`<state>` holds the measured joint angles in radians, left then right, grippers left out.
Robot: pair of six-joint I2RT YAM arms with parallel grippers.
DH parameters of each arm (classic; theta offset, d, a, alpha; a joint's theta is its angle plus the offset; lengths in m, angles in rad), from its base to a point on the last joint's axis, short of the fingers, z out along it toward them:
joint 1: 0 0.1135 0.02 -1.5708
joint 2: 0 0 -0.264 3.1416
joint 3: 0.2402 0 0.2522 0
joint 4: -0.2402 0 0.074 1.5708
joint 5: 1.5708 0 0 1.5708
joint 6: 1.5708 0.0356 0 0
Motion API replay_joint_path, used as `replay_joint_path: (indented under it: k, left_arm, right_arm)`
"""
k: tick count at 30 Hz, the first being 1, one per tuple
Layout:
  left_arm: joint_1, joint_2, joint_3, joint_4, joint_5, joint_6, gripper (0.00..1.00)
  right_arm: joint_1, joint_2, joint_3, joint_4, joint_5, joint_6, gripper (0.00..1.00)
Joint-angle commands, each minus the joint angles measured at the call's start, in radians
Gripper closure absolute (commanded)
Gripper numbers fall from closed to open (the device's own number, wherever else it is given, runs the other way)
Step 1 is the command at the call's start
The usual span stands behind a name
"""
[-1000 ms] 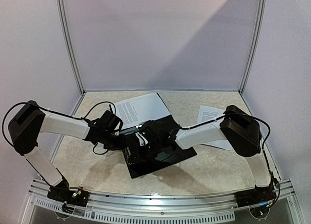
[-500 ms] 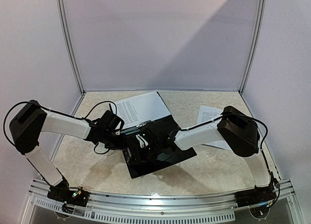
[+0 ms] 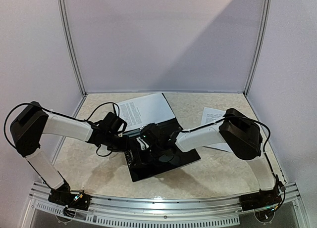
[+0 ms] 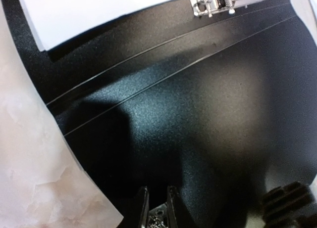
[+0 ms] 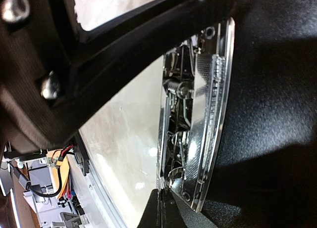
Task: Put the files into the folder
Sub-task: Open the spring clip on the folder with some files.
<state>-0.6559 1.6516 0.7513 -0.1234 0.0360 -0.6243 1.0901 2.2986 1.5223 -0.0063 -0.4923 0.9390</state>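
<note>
The black folder (image 3: 171, 161) lies open in the middle of the table, with a printed white sheet (image 3: 143, 108) on its far half. In the left wrist view that sheet (image 4: 94, 15) and the metal clip (image 4: 225, 0) sit beyond the bare black inside (image 4: 208, 99). My left gripper (image 3: 130, 155) is at the folder's left edge, its jaws (image 4: 157, 208) closed to a narrow gap on the cover. My right gripper (image 3: 144, 145) is shut, its tips (image 5: 166, 213) pressed against the near end of the clip (image 5: 210, 99). Another file (image 3: 214, 115) lies at the right, partly under the right arm.
The marbled tabletop (image 3: 94, 168) is ringed by white walls and a metal rail (image 3: 163, 208) along the near edge. In the right wrist view a black bracket (image 5: 99, 65) crosses the upper left, close above the clip, and the table (image 5: 124, 144) shows beside the folder.
The right gripper has closed and moved a little left along the clip. The right arm's elbow has shifted slightly left. The left arm has stayed where it was.
</note>
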Motion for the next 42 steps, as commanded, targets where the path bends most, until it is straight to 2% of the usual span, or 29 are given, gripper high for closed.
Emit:
replay_joint_path:
  k: [1,11,18,21,25,27,30,32,35,39,42]
  left_arm:
    - [-0.014,0.039,-0.010,-0.045,0.010,0.021,0.86]
    - [-0.014,0.015,-0.023,-0.035,0.030,0.030,0.86]
    - [-0.014,-0.015,-0.055,-0.027,0.064,0.023,0.86]
    - [-0.014,-0.034,-0.061,-0.033,0.067,0.027,0.86]
    - [-0.014,-0.047,-0.053,-0.054,0.052,0.040,0.86]
    - [-0.013,-0.047,-0.053,-0.053,0.046,0.043,0.86]
    - [-0.013,-0.048,-0.048,-0.035,0.053,0.045,0.86]
    - [-0.013,-0.069,-0.040,-0.030,0.041,0.049,0.85]
    - [-0.013,-0.128,-0.014,-0.048,0.005,0.062,0.76]
    - [-0.014,-0.256,0.015,-0.085,-0.072,0.074,0.59]
    - [-0.014,-0.353,0.026,-0.094,-0.105,0.098,0.53]
  right_arm:
    - [-0.007,0.078,0.038,-0.150,0.064,-0.012,1.00]
    - [0.006,0.092,0.058,-0.439,0.327,-0.086,1.00]
    - [0.020,0.144,0.078,-0.579,0.420,-0.076,1.00]
    - [0.020,0.116,-0.006,-0.515,0.406,-0.039,1.00]
    - [0.021,-0.088,-0.130,-0.323,0.362,0.019,1.00]
    - [0.022,-0.175,-0.129,-0.236,0.326,0.030,1.00]
    - [0.021,-0.236,-0.044,-0.144,0.231,0.007,1.00]
    - [0.020,-0.231,0.001,-0.065,0.127,0.002,0.94]
    - [0.020,-0.222,0.007,0.053,0.032,0.041,0.84]
    - [0.015,-0.265,-0.034,0.054,0.003,0.037,0.72]
    - [-0.001,-0.316,-0.094,0.038,-0.007,0.009,0.64]
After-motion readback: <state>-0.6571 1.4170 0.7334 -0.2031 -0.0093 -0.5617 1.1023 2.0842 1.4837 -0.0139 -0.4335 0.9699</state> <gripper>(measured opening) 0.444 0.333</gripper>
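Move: Both hands are already at the spring clip: the right hand's shut fingertips are at its near end, with the clip's middle about 4 cm ahead and 1 cm to the left, nearly level. From the left hand at the far end, the clip's middle is some 4 cm back. The files lie about 18 cm ahead of the left hand and 8 cm to its right; the clip's cover panel reaches out to the right, its middle roughly 15 cm right and 4 cm back. Already at the clip's near end, the shut right fingers bear down about 1 cm, rolling some 10 degrees, then jerk about 4 cm right, away from the left hand. They swing back left while rising to about 10 cm above the start, opening partway. The left hand holds almost still at the far end, easing back slightly, then lifts about 6 cm as its fingers open and tip upward. ##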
